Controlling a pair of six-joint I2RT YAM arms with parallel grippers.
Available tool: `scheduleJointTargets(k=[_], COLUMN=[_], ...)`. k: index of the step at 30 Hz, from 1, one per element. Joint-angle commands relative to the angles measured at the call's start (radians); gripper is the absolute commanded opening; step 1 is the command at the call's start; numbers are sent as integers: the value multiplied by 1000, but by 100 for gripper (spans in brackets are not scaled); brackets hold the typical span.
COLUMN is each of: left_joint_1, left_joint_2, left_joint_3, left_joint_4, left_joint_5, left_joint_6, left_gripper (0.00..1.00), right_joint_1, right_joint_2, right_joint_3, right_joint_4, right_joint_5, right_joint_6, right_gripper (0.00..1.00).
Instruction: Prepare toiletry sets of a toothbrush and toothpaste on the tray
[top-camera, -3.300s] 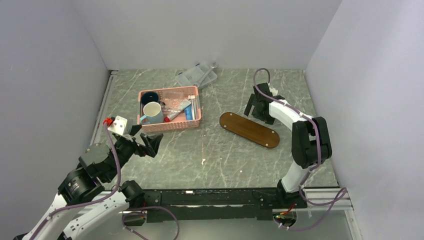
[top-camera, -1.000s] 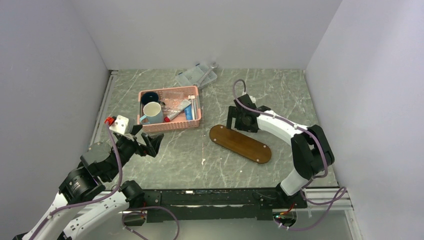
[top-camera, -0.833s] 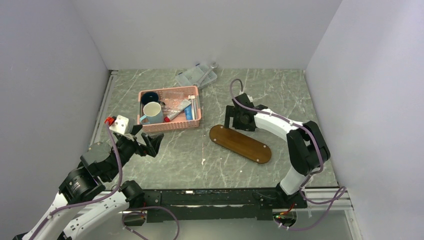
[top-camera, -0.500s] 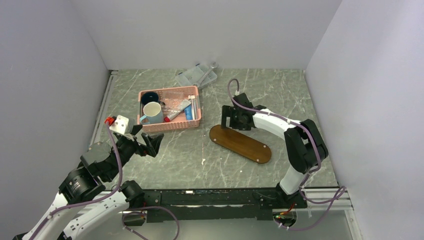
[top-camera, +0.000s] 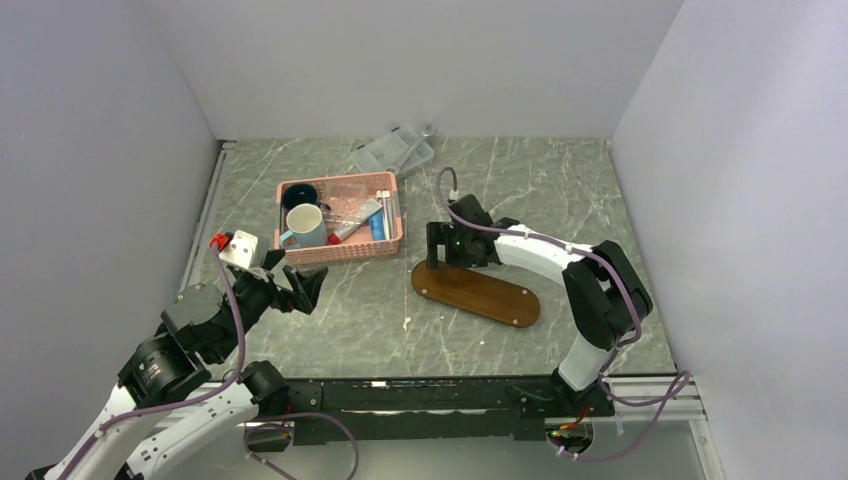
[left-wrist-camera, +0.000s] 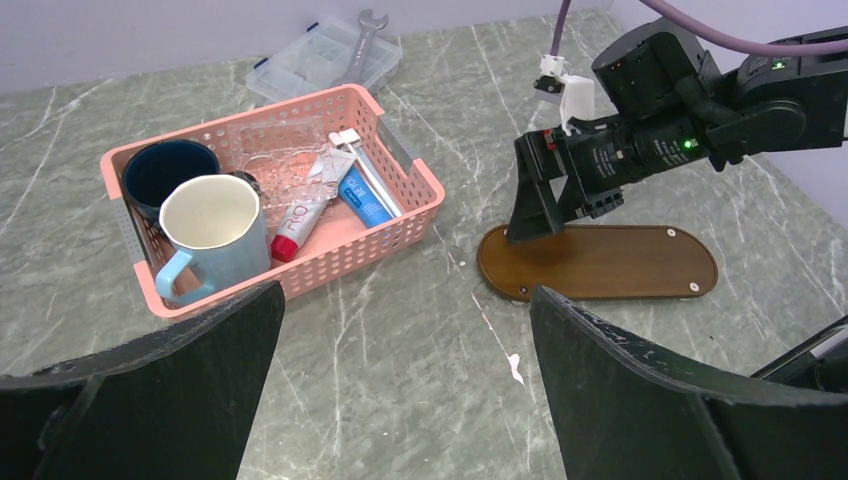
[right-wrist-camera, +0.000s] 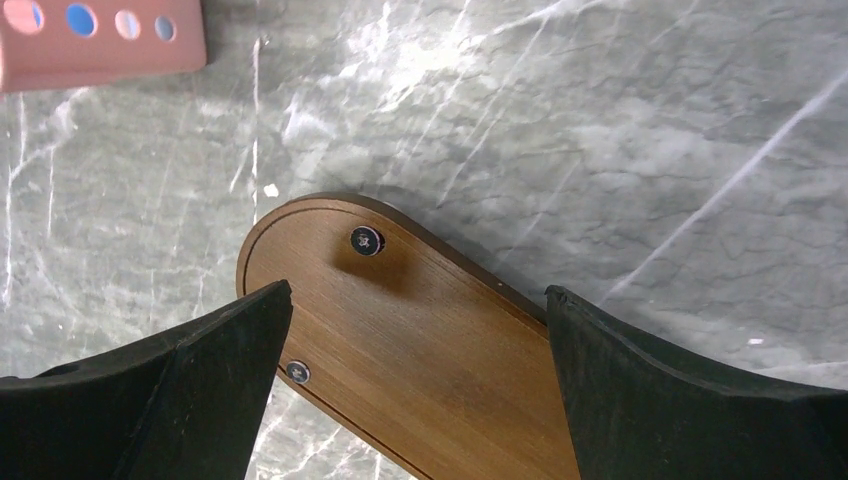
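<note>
The tray (top-camera: 478, 294) is a dark-brown wooden oval lying flat on the table, right of the pink basket (top-camera: 345, 250). My right gripper (top-camera: 437, 247) hangs open over the tray's left end (right-wrist-camera: 430, 340), with the wood showing between its fingers. In the basket (left-wrist-camera: 340, 262) lie a bright blue toothpaste tube (left-wrist-camera: 365, 198) and a paler tube with a red cap (left-wrist-camera: 300, 222). A slim pale handle that looks like a toothbrush (left-wrist-camera: 372, 180) lies beside the blue tube. My left gripper (top-camera: 305, 283) is open and holds nothing, near the basket's front corner.
A light blue mug (left-wrist-camera: 212, 225) and a dark blue mug (left-wrist-camera: 170, 170) stand in the basket's left half. A clear plastic box (top-camera: 392, 153) with a wrench (top-camera: 420, 135) on it sits at the back. Grey walls close in the table on three sides.
My right gripper has moved left and the tray has slid and turned leftward with it, toward the basket. The left arm has not moved.
</note>
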Motion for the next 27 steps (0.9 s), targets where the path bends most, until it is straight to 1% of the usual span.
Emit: scheduleJointTargets(k=[1, 11, 18, 22, 27], left_joint_1=[-2, -4, -4, -4, -3], left_joint_2=[10, 2, 2, 3, 20], left_joint_3=[5, 5, 5, 5, 2], left_joint_4=[-7, -7, -8, -7, 5], left_joint_5=[-4, -8, -11, -8, 17], left_joint_6=[-14, -14, -15, -16, -17], left_gripper=[99, 99, 99, 99, 99], right_joint_1=[37, 144, 213, 233, 232], right_joint_2=[-18, -55, -115, -163, -276], right_joint_3=[-15, -53, -91, -78, -63], right_joint_4=[24, 25, 22, -30, -127], right_joint_5=[-17, 1, 33, 110, 229], right_joint_6=[6, 61, 99, 106, 107], right_gripper=[100, 100, 100, 100, 100])
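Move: The brown tray's middle lies about 5 cm back and 6 cm to the right of the right hand, some 3 cm lower, with its left end under the open fingers. The pink basket stands roughly 11 cm ahead and 23 cm left of this hand; the blue toothpaste in it is about 9 cm ahead and 15 cm left. From the left hand, the tray's middle is around 9 cm ahead, 32 cm right and 29 cm below. Keep the right gripper wide open and low against the tray's far edge near its left end, and go on dragging that end back towards the base, about 7 cm, drifting some 4 cm left and turning the wrist slightly counter-clockwise. Then raise the hand about 3 cm, easing a little to the right. ##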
